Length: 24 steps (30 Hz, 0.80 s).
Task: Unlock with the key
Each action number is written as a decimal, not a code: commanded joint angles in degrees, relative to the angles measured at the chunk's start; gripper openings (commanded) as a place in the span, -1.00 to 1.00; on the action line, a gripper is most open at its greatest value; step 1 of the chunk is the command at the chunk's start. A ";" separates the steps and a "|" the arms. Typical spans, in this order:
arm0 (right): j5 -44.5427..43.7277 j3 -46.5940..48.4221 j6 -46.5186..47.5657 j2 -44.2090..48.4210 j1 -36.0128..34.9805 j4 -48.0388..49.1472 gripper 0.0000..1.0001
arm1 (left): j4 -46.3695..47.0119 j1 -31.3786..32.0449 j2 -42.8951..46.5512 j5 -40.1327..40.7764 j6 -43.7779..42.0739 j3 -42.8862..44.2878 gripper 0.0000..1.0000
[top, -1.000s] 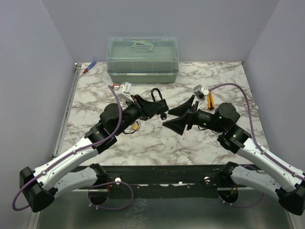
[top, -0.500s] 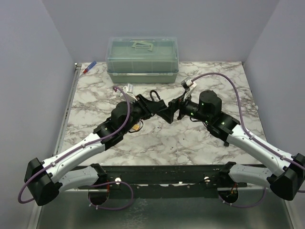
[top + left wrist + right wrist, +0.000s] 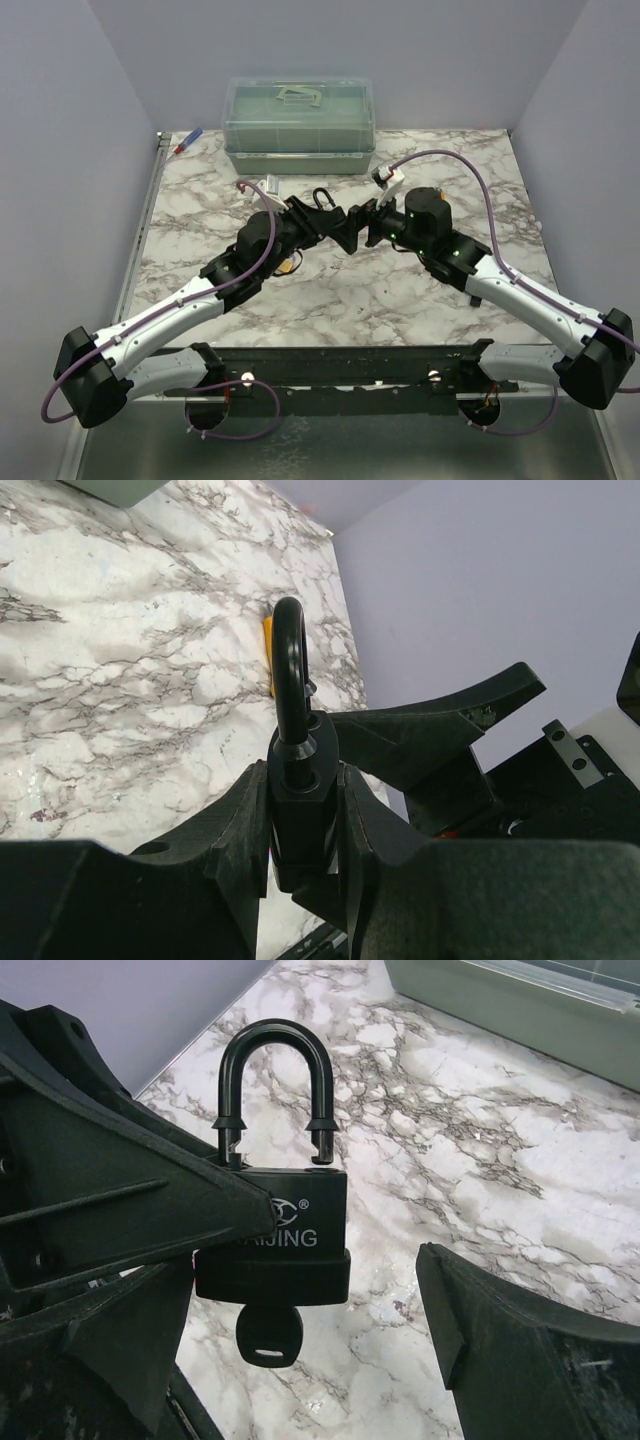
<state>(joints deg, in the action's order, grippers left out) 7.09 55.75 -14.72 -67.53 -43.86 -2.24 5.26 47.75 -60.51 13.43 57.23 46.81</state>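
The black padlock [image 3: 272, 1230] hangs above the marble table, and my left gripper [image 3: 303, 820] is shut on its body [image 3: 300, 800]. Its shackle [image 3: 275, 1070] stands raised; the right leg's end seems to sit just above the body. The key [image 3: 269, 1335], with its rounded black head, sticks out of the padlock's underside. My right gripper [image 3: 350, 1250] is open wide around the padlock's lower part: one finger [image 3: 110, 1200] stands just left of the body, the other [image 3: 520, 1330] stands apart on the right. From above, both grippers meet at the padlock [image 3: 322, 205] mid-table.
A translucent green lidded box [image 3: 298, 125] stands at the back of the marble table [image 3: 400, 300]. A small red and blue item [image 3: 187, 141] lies at the back left. An orange object [image 3: 289, 266] shows under the left arm; a yellow-orange piece [image 3: 268, 655] lies beyond the shackle.
My right arm has swung left and forward, bringing its jaws, now a little wider, around the padlock. The left gripper has shifted the padlock slightly down and back.
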 commanded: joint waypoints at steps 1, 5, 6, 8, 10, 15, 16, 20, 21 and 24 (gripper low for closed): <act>-2.03 -0.95 1.05 -0.86 -0.68 4.95 0.93 | 7.20 0.34 0.10 0.91 1.84 1.71 -1.00; -2.09 -1.77 1.11 -1.67 -0.88 7.00 0.83 | 8.12 0.35 0.04 0.99 2.79 1.09 -1.00; -2.08 -2.15 1.13 -1.65 -0.96 7.65 0.79 | 8.32 0.41 0.04 0.98 2.94 0.95 -1.00; -2.24 -2.70 0.97 -1.49 -1.04 8.59 0.68 | 8.45 0.34 0.17 0.95 3.10 0.85 -1.00; -2.63 -3.19 0.88 -1.17 -1.06 9.31 0.56 | 8.63 0.36 0.30 0.98 3.37 0.54 -1.00; -4.25 -4.95 -0.05 0.37 -1.06 11.86 0.27 | 9.21 0.33 0.24 0.83 4.04 -0.18 -1.00; -4.43 -5.21 -0.21 0.60 -1.06 12.32 0.17 | 9.43 0.40 0.22 0.70 4.19 -0.38 -1.00; -4.26 -5.49 -0.24 0.99 -1.01 12.16 -0.29 | 9.76 0.36 0.13 0.04 4.13 -0.68 -1.00; -4.14 -5.60 -0.25 1.21 -1.05 12.05 -0.42 | 9.69 0.33 0.21 -0.03 3.93 -0.84 -1.00; -3.70 -6.21 -0.44 2.01 -1.06 11.88 -0.91 | 9.54 0.38 0.58 -0.20 2.89 -1.28 -0.78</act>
<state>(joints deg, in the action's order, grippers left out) 5.39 50.57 -15.00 -67.68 -45.06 7.81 8.75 47.75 -61.08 13.69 60.27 45.87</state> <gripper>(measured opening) 0.610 0.313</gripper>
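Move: The black padlock, its shackle already sprung up, is held between the left fingers right at that hand's point. It stands between the wide-open right fingers, its middle some 2 cm left of the right hand, 1 cm ahead and 1 cm above; the key hangs from its underside, about 2 cm left, 1 cm ahead and 3 cm below. The gold padlock lies on the table roughly 12 cm left of the left hand, 3 cm farther out and 25 cm below. The right hand eases about 1 cm left along its own pointing direction, with a slight move forward, tipping only a few degrees as its fingers close from wide open to a little over half, until they pinch the thick lower part of the black padlock's body by its two narrow sides, just above the key. The left hand keeps its grip on the padlock's faces and holds it up nearly in place, rising about half a centimetre and rolling some 5 degrees. ##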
